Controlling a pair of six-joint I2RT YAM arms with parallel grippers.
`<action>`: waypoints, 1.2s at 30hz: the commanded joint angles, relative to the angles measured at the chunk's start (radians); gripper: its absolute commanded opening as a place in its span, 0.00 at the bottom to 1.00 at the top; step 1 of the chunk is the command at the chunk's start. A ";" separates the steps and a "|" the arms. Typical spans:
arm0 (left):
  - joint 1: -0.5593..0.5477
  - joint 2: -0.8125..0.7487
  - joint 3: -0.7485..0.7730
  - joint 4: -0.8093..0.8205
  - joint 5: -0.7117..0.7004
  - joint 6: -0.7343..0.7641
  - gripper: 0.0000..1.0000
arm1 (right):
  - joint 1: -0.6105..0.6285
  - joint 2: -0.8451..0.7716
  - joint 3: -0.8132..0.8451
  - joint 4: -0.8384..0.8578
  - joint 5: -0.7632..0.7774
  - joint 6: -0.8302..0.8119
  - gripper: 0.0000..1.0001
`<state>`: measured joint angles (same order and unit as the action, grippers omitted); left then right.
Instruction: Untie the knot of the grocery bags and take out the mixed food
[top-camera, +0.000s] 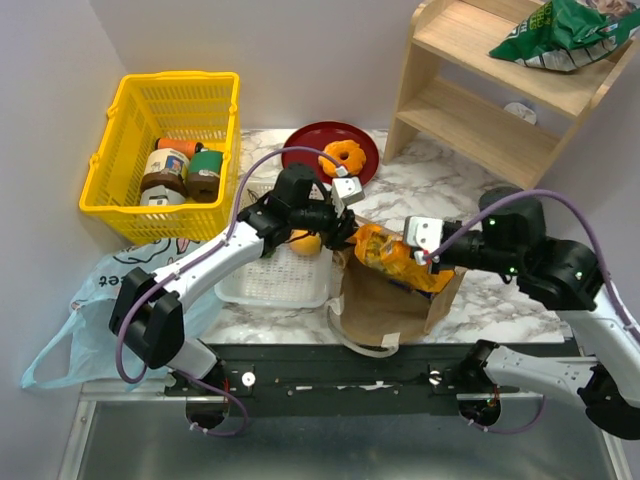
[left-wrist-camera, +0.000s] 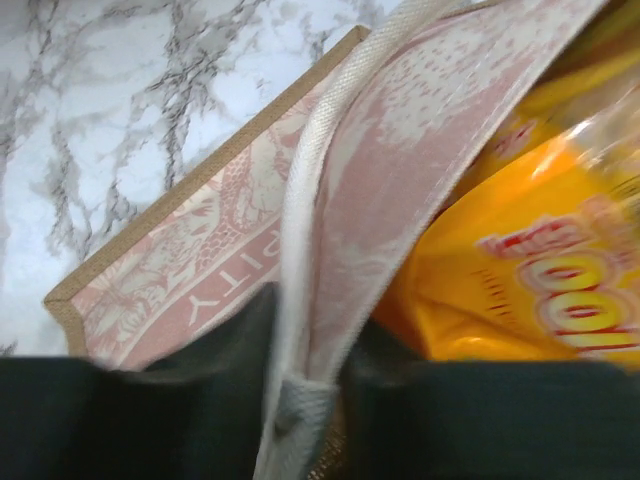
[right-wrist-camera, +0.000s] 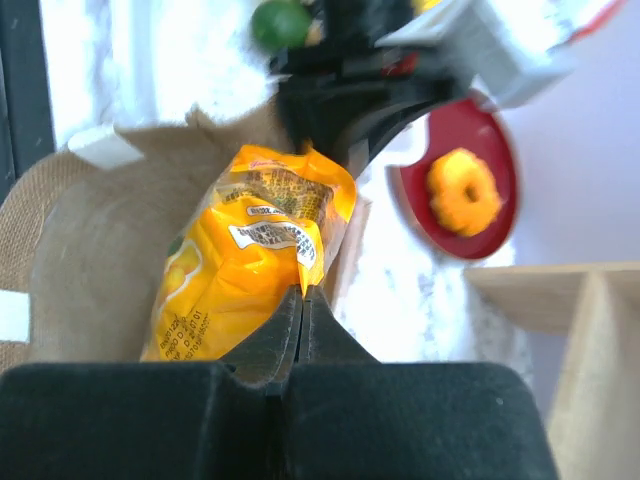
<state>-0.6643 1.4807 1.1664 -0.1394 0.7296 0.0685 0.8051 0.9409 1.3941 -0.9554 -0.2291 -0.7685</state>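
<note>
The brown paper bag (top-camera: 385, 305) stands open at the table's middle. A yellow-orange snack packet (top-camera: 395, 258) sticks out of its mouth, and my right gripper (top-camera: 428, 262) is shut on the packet's sealed edge (right-wrist-camera: 318, 262). My left gripper (top-camera: 348, 235) is at the bag's far rim. In the left wrist view the white rope handle (left-wrist-camera: 300, 200) and the bag wall (left-wrist-camera: 200, 270) run between its dark fingers (left-wrist-camera: 150, 420), which are opening. The light-blue plastic bag (top-camera: 100, 300) lies limp at the left. An orange (top-camera: 305, 243) sits in the white tray (top-camera: 270, 285); a doughnut (top-camera: 347, 156) lies on the red plate (top-camera: 305, 150).
A yellow basket (top-camera: 130, 130) with jars (top-camera: 180, 170) stands at the back left. At the back right a wooden shelf (top-camera: 470, 110) carries a green crisp bag (top-camera: 565, 35). A green lime (right-wrist-camera: 280, 22) shows beyond the left gripper in the right wrist view.
</note>
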 joint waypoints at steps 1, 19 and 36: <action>0.012 -0.055 0.029 -0.098 -0.061 0.106 0.55 | -0.001 0.004 0.137 0.090 0.020 -0.069 0.00; 0.017 -0.137 0.056 -0.178 -0.338 0.148 0.85 | -0.199 0.211 0.507 0.290 -0.001 -0.057 0.00; 0.017 -0.183 -0.023 -0.144 -0.294 0.082 0.84 | -0.414 0.886 1.168 1.065 0.218 -0.400 0.00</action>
<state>-0.6437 1.3445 1.1793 -0.2794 0.4377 0.1459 0.4438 1.7580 2.5305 -0.2817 -0.0563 -1.0027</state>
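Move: The yellow sweets bag hangs pinched in the right hand just above the open tote; the wooden shelf's top board lies about 34 cm ahead of that hand, 16 cm to its right and about level, with the green snack bag on it some 8 cm farther right. The tote's middle is about 25 cm below the right hand. From the left hand, fingers still at its rim, the tote's middle is 13 cm right, 7 cm back and 14 cm below, and the orange 9 cm left, 4 cm ahead, 20 cm below. The yellow sweets bag, still pinched in the right hand's shut fingers, goes straight up about 7 cm, then on up and forward at growing speed, roughly 35 cm higher and 23 cm farther out in all, towards the shelf side, the fingers tipping strongly upward and swinging clockwise. The tote's rim is let go by the left hand, which opens wide and draws about 5 cm left, rising, then easing forward and back down. ##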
